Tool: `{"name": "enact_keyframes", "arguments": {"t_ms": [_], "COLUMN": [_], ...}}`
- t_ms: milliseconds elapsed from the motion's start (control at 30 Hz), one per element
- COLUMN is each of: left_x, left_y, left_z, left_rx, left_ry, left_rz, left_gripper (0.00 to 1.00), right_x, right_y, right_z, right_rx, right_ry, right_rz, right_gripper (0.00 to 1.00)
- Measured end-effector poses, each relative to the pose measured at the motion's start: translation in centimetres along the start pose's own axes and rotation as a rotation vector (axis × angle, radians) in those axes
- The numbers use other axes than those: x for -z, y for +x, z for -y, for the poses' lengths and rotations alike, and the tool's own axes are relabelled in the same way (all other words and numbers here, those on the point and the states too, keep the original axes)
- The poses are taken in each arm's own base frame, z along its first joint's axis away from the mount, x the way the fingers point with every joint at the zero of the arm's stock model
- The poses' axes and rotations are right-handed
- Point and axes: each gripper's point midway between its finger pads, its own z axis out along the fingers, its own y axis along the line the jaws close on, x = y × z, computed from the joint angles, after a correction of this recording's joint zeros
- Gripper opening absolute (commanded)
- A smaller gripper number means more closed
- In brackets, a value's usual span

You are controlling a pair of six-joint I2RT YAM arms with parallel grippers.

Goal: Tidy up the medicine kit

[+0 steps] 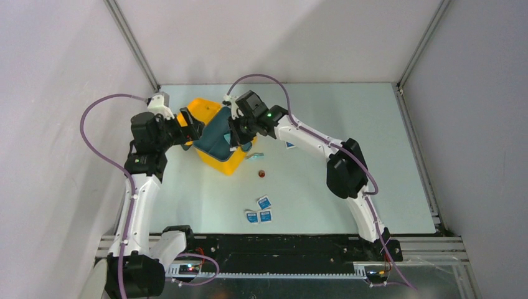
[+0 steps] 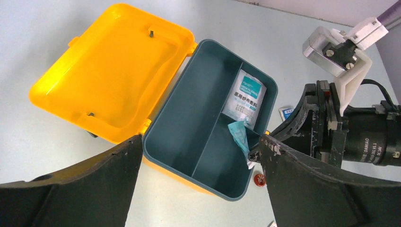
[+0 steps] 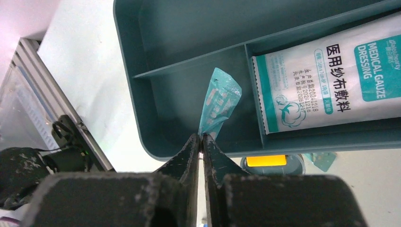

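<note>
The medicine kit [image 1: 231, 163] is a yellow box standing open, its lid [image 2: 113, 71] thrown back flat. A dark teal divided tray [image 2: 189, 127] sits in its top. One compartment holds a white gauze dressing pack [image 3: 326, 80]. My right gripper [image 3: 202, 139] is shut on the bottom corner of a small teal packet [image 3: 218, 101], which hangs over the tray's near compartment. My left gripper [image 2: 201, 141] is wide open high up by the open lid and holds nothing. In the top view the left gripper [image 1: 193, 128] is at the kit's left side, the right gripper [image 1: 235, 140] over the tray.
A small red cap [image 1: 261, 174] lies on the table beside the kit. Three blue-and-white sachets [image 1: 259, 212] lie nearer the arm bases, and another sachet [image 1: 290, 145] sits under the right arm. A second teal packet [image 3: 324, 160] lies by the kit's latch [image 3: 267, 161].
</note>
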Motion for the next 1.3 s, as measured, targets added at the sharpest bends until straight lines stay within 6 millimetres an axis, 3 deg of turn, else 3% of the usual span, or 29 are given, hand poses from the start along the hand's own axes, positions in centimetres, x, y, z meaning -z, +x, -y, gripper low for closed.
{"name": "enact_keyframes", "arguments": {"t_ms": [167, 467, 633, 767, 833, 1067, 1300], "left_x": [0.0, 0.0, 0.0, 0.0, -0.1, -0.1, -0.1], "left_y": [0.0, 0.0, 0.0, -0.1, -0.2, -0.3, -0.3], "left_z": [0.0, 0.0, 0.0, 0.0, 0.1, 0.2, 0.3], "left_rx": [0.001, 0.001, 0.001, 0.001, 0.001, 0.008, 0.013], "left_ry": [-0.001, -0.001, 0.0, 0.004, 0.006, 0.012, 0.013], "left_rz": [0.0, 0.001, 0.001, 0.005, 0.009, 0.011, 0.012], "left_gripper": [0.96, 0.96, 0.96, 0.96, 0.96, 0.96, 0.96], "right_x": [-0.4, 0.2, 3.8, 7.7, 8.1, 5.8, 2.6], "right_y": [0.2, 0.3, 1.9, 4.8, 5.5, 7.9, 9.3], "right_z": [-0.1, -1.3, -0.4, 1.3, 2.3, 6.5, 7.9], "right_rx": [-0.057, -0.05, 0.18, 0.385, 0.441, 0.606, 0.825], "right_ry": [-0.021, -0.115, -0.099, -0.055, -0.026, 0.06, 0.033], "right_rz": [-0.009, -0.023, -0.027, -0.035, -0.045, -0.1, -0.102], "right_gripper": [0.27, 0.34, 0.35, 0.3, 0.29, 0.33, 0.33]}}
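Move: Below the right hand, which still pinches a teal sachet, lies the tray's small near compartment, its middle about 2 cm left, level fore and aft, and 4 cm down. From this hand the gauze pack is some 6 cm ahead and 2 right, the box's clasp 4 right. The second teal sachet lies on the table 7 cm right, 3 back and 14 below. From the left hand the compartment is roughly 10 cm right, 3 back and 14 down. Opening its fingers to about a third while it nearly hovers in place, the right hand lets go of the teal sachet over the small compartment, then swings some 10 cm right, clear of the tray, bowing a few centimetres back on the way. It then sinks about 9 cm towards the second sachet by the clasp, rolling some 45 degrees counter-clockwise about its fingers, which stay part-open and touch nothing. ##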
